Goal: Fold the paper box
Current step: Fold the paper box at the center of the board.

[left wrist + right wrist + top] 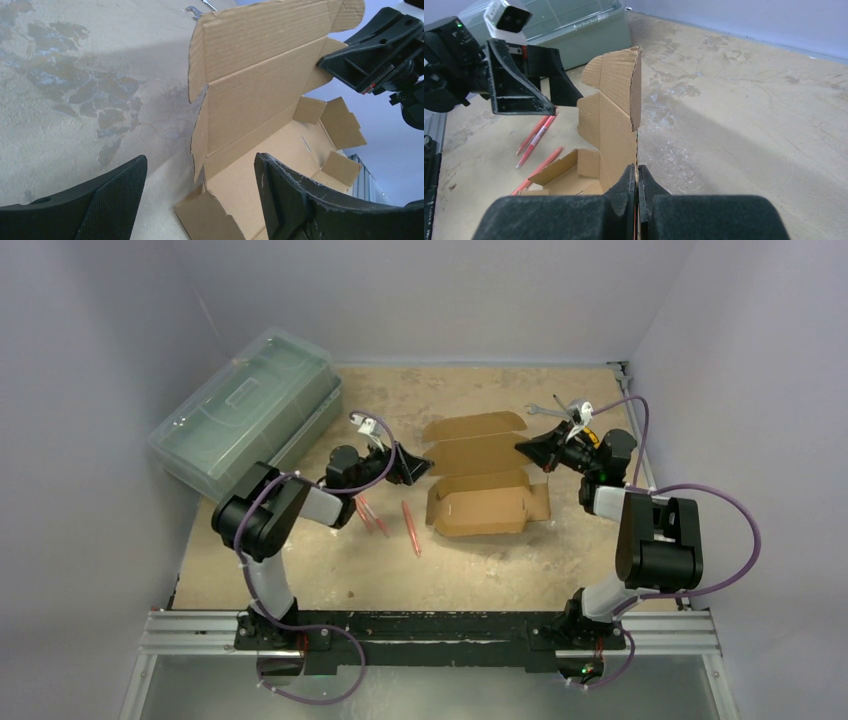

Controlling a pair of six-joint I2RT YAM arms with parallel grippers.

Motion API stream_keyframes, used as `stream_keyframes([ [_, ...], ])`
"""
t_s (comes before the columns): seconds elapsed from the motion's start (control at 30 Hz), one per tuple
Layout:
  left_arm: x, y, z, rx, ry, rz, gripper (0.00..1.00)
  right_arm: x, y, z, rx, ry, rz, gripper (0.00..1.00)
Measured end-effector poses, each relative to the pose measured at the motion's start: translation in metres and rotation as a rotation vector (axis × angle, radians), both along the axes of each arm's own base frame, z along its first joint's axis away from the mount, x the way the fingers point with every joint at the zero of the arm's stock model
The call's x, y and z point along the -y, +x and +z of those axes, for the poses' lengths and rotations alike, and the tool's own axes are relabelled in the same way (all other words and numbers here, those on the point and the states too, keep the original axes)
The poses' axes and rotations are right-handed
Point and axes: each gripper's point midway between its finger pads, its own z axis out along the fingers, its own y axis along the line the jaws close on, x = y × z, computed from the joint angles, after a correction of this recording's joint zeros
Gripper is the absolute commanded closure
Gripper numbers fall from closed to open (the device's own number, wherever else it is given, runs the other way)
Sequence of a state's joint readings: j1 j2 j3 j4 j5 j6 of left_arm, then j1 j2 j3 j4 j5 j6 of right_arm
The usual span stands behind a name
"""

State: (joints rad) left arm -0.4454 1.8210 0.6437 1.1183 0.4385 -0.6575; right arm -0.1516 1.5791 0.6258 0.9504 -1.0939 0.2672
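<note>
The paper box (pixel 480 485) is a brown cardboard piece in the middle of the table, its front wall folded up and its lid panel (pixel 260 60) standing upright at the back. My right gripper (pixel 637 170) is shut on the right edge of that upright panel (pixel 616 115); in the top view the right gripper (pixel 525 448) sits at the box's back right. My left gripper (pixel 200 165) is open at the box's left end, one finger over the box floor and the other over the table. From above, the left gripper (pixel 420 466) touches nothing that I can see.
A large translucent green case (pixel 245 410) lies at the back left. Red pens (pixel 410 528) lie on the table just left of the box, below my left arm. A small metal wrench (pixel 545 410) rests near the back right, behind my right wrist.
</note>
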Motion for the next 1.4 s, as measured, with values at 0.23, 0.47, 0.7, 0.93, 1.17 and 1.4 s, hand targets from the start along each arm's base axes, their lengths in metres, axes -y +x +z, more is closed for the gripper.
stream_keyframes([
  [0.23,0.015,0.017,-0.006,-0.021,-0.057,-0.02,0.53,0.0,0.0,0.0,0.002,0.0,0.003,1.0],
  [0.47,0.034,0.021,-0.003,-0.012,-0.089,-0.08,0.98,-0.002,-0.003,-0.001,-0.005,0.001,0.019,1.0],
  [0.7,0.038,0.02,-0.016,0.007,0.021,-0.103,1.0,-0.003,-0.005,-0.007,-0.033,-0.014,0.046,0.62],
  [0.93,0.038,0.015,-0.006,0.139,0.227,-0.127,1.0,0.007,0.021,0.013,0.024,-0.216,0.129,0.17],
  [1.17,0.038,0.017,0.015,0.294,0.329,-0.152,1.0,0.017,0.032,0.038,0.133,-0.441,0.311,0.01],
  [1.4,0.043,0.011,0.005,0.331,0.406,-0.195,1.0,-0.005,-0.001,-0.009,-0.056,-0.515,0.495,0.01],
])
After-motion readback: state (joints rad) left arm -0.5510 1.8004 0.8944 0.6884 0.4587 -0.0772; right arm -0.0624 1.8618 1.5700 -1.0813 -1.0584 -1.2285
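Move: Just ahead of the open left fingers, the raised lid's left edge lies about 2 cm forward and 4 cm right, at hand height. From this hand the tray's middle is some 6 cm back, 11 cm right and 8 cm down; the nearest red pencil is about 10 cm back, 3 cm left and 9 cm down. The right fingers already pinch the lid's right edge; from them the tray's middle is roughly 8 cm back, 8 cm left and 12 cm down. Reaching about 4 cm right and slightly forward, the left hand closes on the lid's left edge, pinches it and, keeping hold, rolls some 30 degrees clockwise as seen from behind the hand. The right hand holds still, then lets go of the lid's right edge and opens wide, swinging about 4 cm forward and up and coming back down beside the lid's right end, fingertips tipped down and turned counter-clockwise. ##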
